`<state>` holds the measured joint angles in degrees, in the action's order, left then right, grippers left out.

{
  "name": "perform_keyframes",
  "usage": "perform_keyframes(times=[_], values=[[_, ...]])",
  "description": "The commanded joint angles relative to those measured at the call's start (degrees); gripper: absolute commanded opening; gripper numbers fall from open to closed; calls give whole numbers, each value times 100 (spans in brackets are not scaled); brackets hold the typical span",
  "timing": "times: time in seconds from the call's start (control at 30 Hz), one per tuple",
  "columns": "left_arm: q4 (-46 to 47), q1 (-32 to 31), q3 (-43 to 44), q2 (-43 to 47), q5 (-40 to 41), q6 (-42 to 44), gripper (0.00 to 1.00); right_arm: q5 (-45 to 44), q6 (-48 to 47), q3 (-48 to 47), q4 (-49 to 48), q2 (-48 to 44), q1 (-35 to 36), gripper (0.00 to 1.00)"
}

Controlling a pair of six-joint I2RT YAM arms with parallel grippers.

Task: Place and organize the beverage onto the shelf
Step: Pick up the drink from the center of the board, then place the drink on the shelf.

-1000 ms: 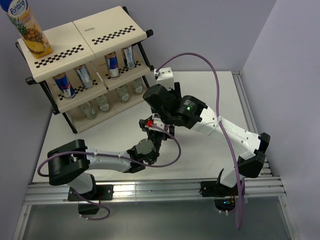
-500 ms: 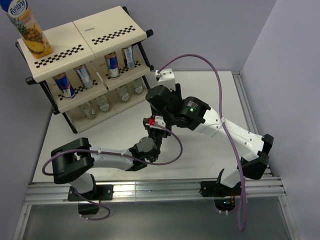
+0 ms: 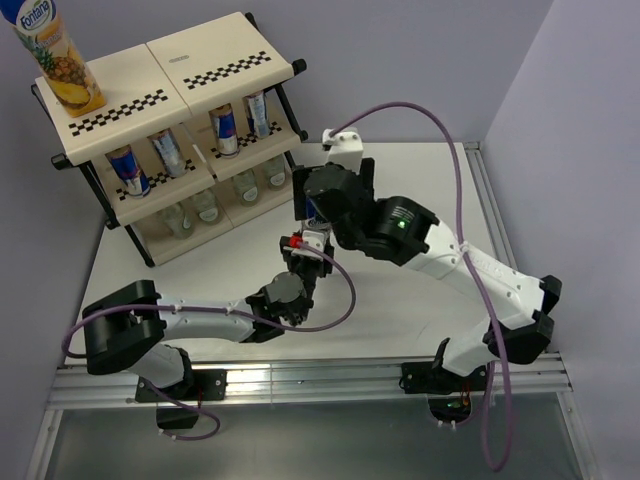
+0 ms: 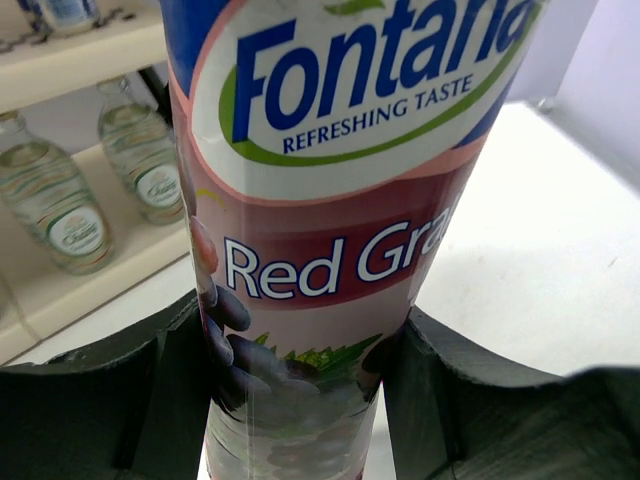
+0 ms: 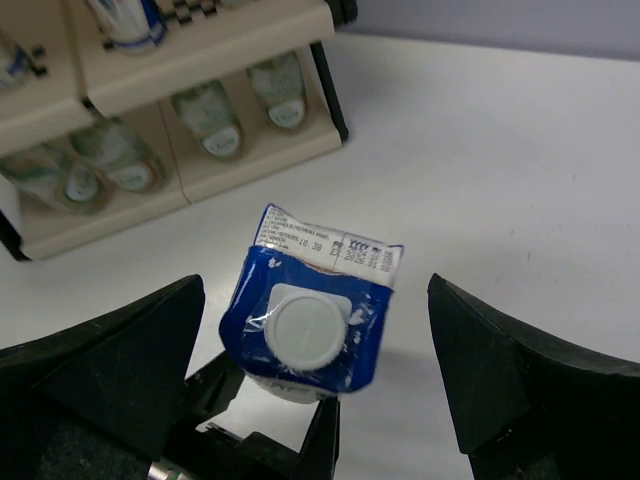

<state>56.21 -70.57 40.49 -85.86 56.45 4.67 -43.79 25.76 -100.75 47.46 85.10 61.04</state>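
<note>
The grape carton (image 4: pixel 330 200) is held upright above the table in front of the shelf (image 3: pixel 180 75). My left gripper (image 4: pixel 300 400) is shut on its lower body, both pads pressed to its sides. From above, the right gripper (image 5: pixel 310 350) hangs open over the carton's blue top and white cap (image 5: pixel 310 325), fingers well apart and touching nothing. In the top view the carton (image 3: pixel 313 212) is mostly hidden between the left gripper (image 3: pixel 300 262) and the right gripper (image 3: pixel 318 200). The pineapple carton (image 3: pixel 55 55) stands on the shelf's top left. Cans (image 3: pixel 168 152) fill the middle tier and bottles (image 3: pixel 205 207) the bottom one.
The shelf's black frame leg (image 5: pixel 328 90) and bottom tier of bottles (image 5: pixel 215 125) lie just beyond the carton. White table (image 3: pixel 420 180) extends to the right, up to the metal rail (image 3: pixel 490 210). Purple cables (image 3: pixel 440 150) arc over both arms.
The left gripper's jaws have closed onto the grape carton. The right gripper's jaws have opened off the carton's top, and the right arm has shifted slightly up and right.
</note>
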Motion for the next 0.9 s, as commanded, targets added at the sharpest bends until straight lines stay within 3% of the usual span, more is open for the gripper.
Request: perform_keyframes(times=[0.0,0.07,0.27,0.43,0.63,0.87], values=[[760,43,143,728,-55,-212,51,-420,-27,-191,-703,-617,58,100],[760,43,135,913,-72,-159,46,-446,-36,-138,-747,-731,49,100],[550,122,301,1230,-55,-124,47,-516,-36,108,-730,-1091,40,100],[-170,262,819,1449,182,-220,47,-631,17,994,-974,-1846,-56,100],[-1461,622,1961,1581,367,-185,47,-404,-18,2208,-1371,-3051,-583,100],[-2236,965,3464,1424,358,420,48,168,-71,2692,-1310,-3254,-1410,100]])
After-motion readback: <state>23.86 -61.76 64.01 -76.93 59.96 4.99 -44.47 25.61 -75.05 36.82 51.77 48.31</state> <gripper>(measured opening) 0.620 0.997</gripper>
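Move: Held upright in the left hand, the red grape carton may be meant for the right half of the shelf's top board, some 22 cm ahead, 16 cm left and 14 cm above that hand. The pineapple carton stands about 25 cm left of that spot and 6 cm nearer; the rightmost bottle is roughly 20 cm ahead of the left hand, 9 cm left and 14 cm below. From the already open right hand, the grape carton's middle is about 13 cm below, 2 cm back and 1 cm left. Lifting its open fingers about 8 cm clear of the grape carton's top, the right hand then swings some 16 cm right and sinks partway, its fingers tipping up slightly. The left keeps its grip on the carton and first eases left with a small dip, then climbs to finish about 13 cm higher, 6 cm left and 4 cm forward, turning slightly counter-clockwise towards the shelf. ##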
